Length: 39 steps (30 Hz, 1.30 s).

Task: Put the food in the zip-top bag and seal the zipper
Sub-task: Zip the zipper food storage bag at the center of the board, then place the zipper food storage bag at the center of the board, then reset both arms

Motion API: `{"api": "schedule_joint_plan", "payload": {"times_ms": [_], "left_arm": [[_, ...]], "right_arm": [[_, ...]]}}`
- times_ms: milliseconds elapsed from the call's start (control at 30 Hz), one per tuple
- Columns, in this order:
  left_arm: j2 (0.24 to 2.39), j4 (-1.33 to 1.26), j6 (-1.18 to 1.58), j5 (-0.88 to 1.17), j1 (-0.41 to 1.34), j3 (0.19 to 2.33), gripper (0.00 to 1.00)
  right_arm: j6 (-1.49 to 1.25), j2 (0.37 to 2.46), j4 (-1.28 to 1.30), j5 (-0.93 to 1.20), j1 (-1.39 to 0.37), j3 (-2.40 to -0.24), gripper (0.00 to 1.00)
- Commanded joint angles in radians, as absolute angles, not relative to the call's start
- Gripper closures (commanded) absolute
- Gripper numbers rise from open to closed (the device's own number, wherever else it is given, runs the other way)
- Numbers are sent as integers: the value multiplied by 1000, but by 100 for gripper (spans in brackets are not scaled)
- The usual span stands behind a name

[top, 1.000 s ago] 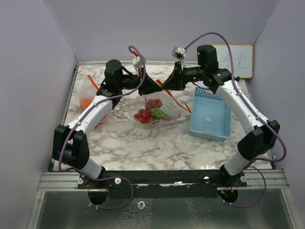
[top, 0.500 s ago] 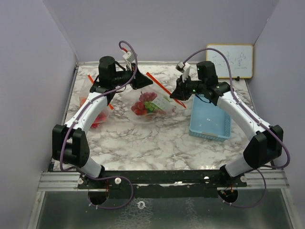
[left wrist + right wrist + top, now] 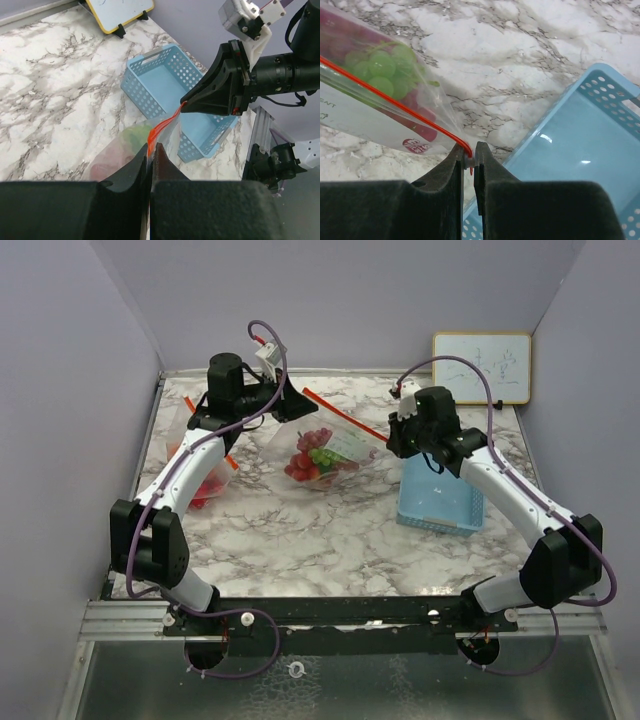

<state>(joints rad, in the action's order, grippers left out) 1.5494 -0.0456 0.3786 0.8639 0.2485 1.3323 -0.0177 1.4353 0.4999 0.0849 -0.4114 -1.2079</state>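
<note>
The clear zip-top bag point(image 3: 335, 445) hangs at mid-table with its red zipper strip point(image 3: 345, 414) stretched taut between my grippers. Inside it are red fruits point(image 3: 303, 469), green grapes point(image 3: 322, 455) and purple grapes point(image 3: 318, 438). My left gripper point(image 3: 300, 400) is shut on the zipper's left end point(image 3: 155, 134). My right gripper point(image 3: 390, 438) is shut on the zipper's right end point(image 3: 468, 152), just over the basket's corner. The green grapes point(image 3: 385, 67) show through the plastic in the right wrist view. The right gripper point(image 3: 186, 106) also shows in the left wrist view.
A light-blue mesh basket point(image 3: 440, 490) stands at the right, under my right arm. A second bag point(image 3: 195, 468) with orange and red items lies at the left under my left arm. A small whiteboard point(image 3: 480, 368) leans at the back right.
My grippers, close together at the back centre a second ago, have drawn apart. The right one moved right along the zipper to the basket; the strip is now taut.
</note>
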Motion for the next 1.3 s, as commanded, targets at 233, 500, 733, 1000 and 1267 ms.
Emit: {"api": "schedule_joint_plan", "payload": {"times_ms": [233,500,733,1000,1267], "left_arm": [[1602,63,462,797,164,1463,82],[1588,336,407,415,163,1562,13],[1544,403,481,112,163,1533,1],[1528,396,502,51,163,1493,1],[1538,405,508,30,163,1502,1]], "right_arm": [[-76,1420,586,0,-393,-1264,49],[-121,1438,623,12,-392,-1401,10],[-157,1446,615,19,-393,-1435,0],[-163,1460,618,7,-393,-1463,0],[-168,1471,624,-15,-391,-1485,0]]}}
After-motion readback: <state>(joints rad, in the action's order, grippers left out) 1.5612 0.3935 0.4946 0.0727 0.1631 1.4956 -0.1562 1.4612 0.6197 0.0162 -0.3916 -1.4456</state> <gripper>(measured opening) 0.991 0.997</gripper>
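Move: The bag of fruit hangs between the two hands by its zipper, the left hand pinching the far-left end and the right hand the lower right end. The bag's middle is about 4 cm right of the left hand, 3 cm back and 18 cm below; from the right hand, 14 cm left, level fore and aft, 6 cm below. The filled bag lies 26 cm left of the left hand, 2 cm back and 27 cm down; the blue basket, 14 cm right of the right hand, 3 cm back, 13 cm down. Both hands let go of the zipper ends, fingers going from shut to wide open. The left first dips slightly, then swings away to the left by about 14 cm and forward some 7, ending a little lower while turning roughly 50 degrees counter-clockwise. The right, after a small shift right, lifts about 7 cm off its end, with slight forward travel. ##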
